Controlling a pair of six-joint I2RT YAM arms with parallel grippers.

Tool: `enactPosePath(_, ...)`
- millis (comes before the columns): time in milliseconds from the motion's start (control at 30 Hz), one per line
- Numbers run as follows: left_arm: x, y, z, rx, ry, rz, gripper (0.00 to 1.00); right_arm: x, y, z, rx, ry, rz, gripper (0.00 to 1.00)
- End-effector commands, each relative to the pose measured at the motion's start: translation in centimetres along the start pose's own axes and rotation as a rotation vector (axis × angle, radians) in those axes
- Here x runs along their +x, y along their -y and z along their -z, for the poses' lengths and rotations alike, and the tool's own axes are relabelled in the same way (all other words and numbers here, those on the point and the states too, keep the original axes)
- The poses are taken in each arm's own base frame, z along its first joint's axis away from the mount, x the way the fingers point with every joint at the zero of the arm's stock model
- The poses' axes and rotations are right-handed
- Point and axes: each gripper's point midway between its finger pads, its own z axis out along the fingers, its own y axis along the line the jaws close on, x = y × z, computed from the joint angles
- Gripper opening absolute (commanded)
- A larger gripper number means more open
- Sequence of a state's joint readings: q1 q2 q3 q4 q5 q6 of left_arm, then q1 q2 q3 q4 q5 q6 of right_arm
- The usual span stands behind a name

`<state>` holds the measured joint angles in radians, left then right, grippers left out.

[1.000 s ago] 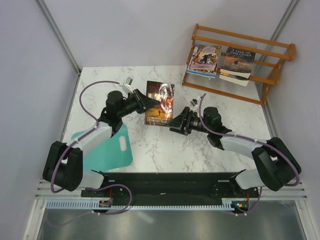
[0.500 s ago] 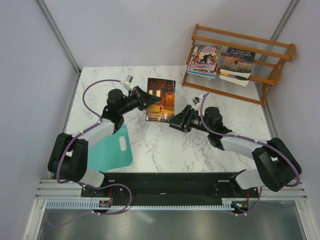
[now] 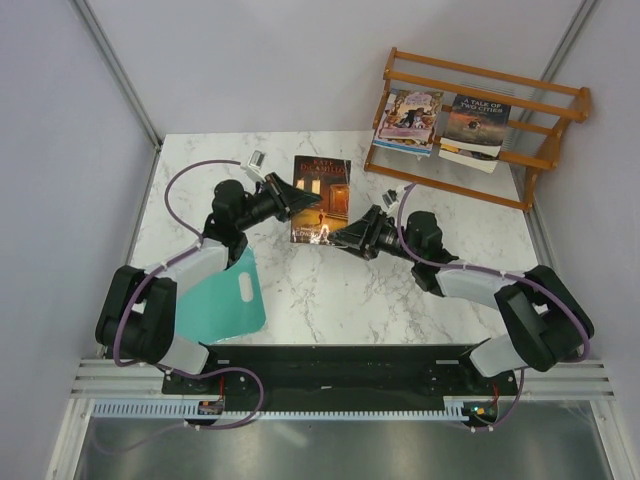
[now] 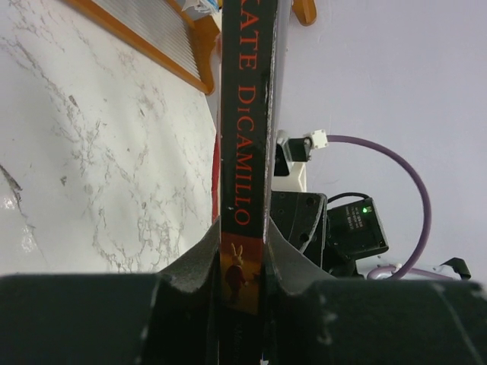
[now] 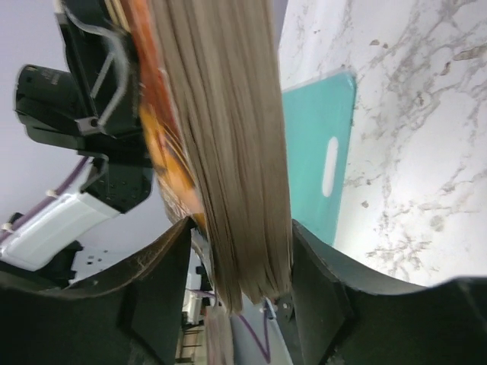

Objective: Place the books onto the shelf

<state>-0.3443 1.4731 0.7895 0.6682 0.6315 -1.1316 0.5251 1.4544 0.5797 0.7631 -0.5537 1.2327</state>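
Note:
A dark red-brown book [image 3: 322,193] with "Kate DiCamillo" on its spine [image 4: 245,114] is held roughly flat above the table's middle. My left gripper [image 3: 306,203] [image 4: 243,262] is shut on its spine side. From the right, my right gripper [image 3: 342,238] [image 5: 240,258] straddles the book's page edge [image 5: 228,137]. Its jaws stand open, with a small gap on one side. The orange-brown shelf [image 3: 480,72] stands at the back right. On it lean a pink-purple book [image 3: 408,115] and "A Tale of Two Cities" [image 3: 475,122], with lighter books half hidden beneath them.
A teal flat sheet [image 3: 225,300] [image 5: 319,152] with a handle hole lies at the near left, under the left arm. White marble table [image 3: 300,300] stretches between the arms and the shelf. Grey walls close in on the left, back and right.
The left gripper has turned the book and shifted it slightly. The right gripper has moved up-left to the book's lower corner and narrowed its jaws round the pages.

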Motion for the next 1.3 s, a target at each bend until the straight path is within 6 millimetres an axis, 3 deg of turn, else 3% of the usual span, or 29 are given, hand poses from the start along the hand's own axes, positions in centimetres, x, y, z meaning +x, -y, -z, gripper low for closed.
enactPosePath(0, 0.5, 1.4, 0.3, 0.068, -0.011, -0.005, 0.02, -2.2, -4.0, -0.9, -0.136, 0.043, 0.043, 0.49)
enactPosePath(33, 0.5, 1.3, 0.3, 0.066, -0.015, -0.007, 0.02, -2.2, -4.2, -0.9, -0.143, 0.042, 0.041, 0.35)
enactPosePath(267, 1.2, -0.4, -0.1, 0.029, -0.047, 0.003, 0.02, -2.2, -4.9, -0.6, -0.161, 0.034, 0.038, 0.06)
enactPosePath(333, 1.3, -1.4, -0.1, -0.015, -0.067, -0.013, 0.23, -2.4, -5.2, -0.5, -0.15, 0.036, 0.063, 0.03)
enactPosePath(367, 1.2, -1.7, 0.0, -0.036, -0.065, -0.024, 0.33, -2.4, -4.3, -0.4, -0.104, 0.033, 0.055, 0.03)
enactPosePath(400, 1.0, -2.2, 0.2, -0.058, -0.063, -0.064, 0.51, -2.8, -4.7, -0.1, -0.097, 0.046, 0.097, 0.02)
enactPosePath(500, -0.3, -4.0, 1.5, -0.187, -0.02, -0.123, 0.71, -3.8, -4.7, 1.0, -0.037, 0.072, 0.147, 0.01)
enactPosePath(600, -2.3, -4.3, 3.7, -0.296, 0.059, -0.205, 0.83, -5.5, -4.7, 2.5, 0.01, 0.1, 0.173, 0.0)
enactPosePath(633, -2.1, -5.0, 4.4, -0.344, 0.054, -0.208, 0.85, -6.2, -4.2, 3.1, 0.043, 0.108, 0.184, 0.0)
enactPosePath(700, -3.3, -4.7, 5.6, -0.387, 0.096, -0.275, 0.91, -7.1, -5.3, 4.0, 0.037, 0.115, 0.222, 0.0)
enactPosePath(900, -2.3, -6.6, 6.8, -0.458, 0.051, -0.282, 0.91, -11.0, -5.0, 6.3, 0.089, 0.156, 0.258, 0.0)
enactPosePath(1100, -0.9, -8.1, 7.2, -0.476, 0.017, -0.245, 0.91, -15.8, -3.1, 9.8, 0.122, 0.226, 0.217, 0.0)
enactPosePath(1167, -0.7, -8.2, 7.3, -0.477, 0.011, -0.245, 0.91, -16.0, -2.8, 10.0, 0.112, 0.201, 0.206, 0.0)
enactPosePath(1200, -0.7, -8.2, 7.3, -0.48, 0.008, -0.244, 0.91, -17.3, -2.5, 11.0, 0.123, 0.235, 0.206, 0.0)
enactPosePath(1267, -0.6, -8.2, 7.4, -0.48, 0.005, -0.25, 0.91, -17.9, -2.7, 11.3, 0.118, 0.236, 0.212, 0.0)
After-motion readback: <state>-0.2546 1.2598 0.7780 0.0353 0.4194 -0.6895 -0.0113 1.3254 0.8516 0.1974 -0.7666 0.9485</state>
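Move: Between the hands, the raised book is still pinched by its spine in the left fingers, its middle about 4 cm to the left hand's right, 1 cm farther out and level with it. From the right fingers, open around its page edge, the book's middle is some 7 cm ahead, 4 cm left and 2 cm up. The left shelf stack is about 23 cm ahead, 15 cm right, level; the Tale of Two Cities stack stands 14 cm right of it. Closing on the page edge near the book's lower corner, the right fingers take the book over. The left fingers then open wide, and that hand leaves the spine, sinking and going about 8 cm left as it rolls. The right hand carries the book some 16 cm right, 9 cm forward and 5 cm up towards the left shelf stack, turning slightly clockwise. ##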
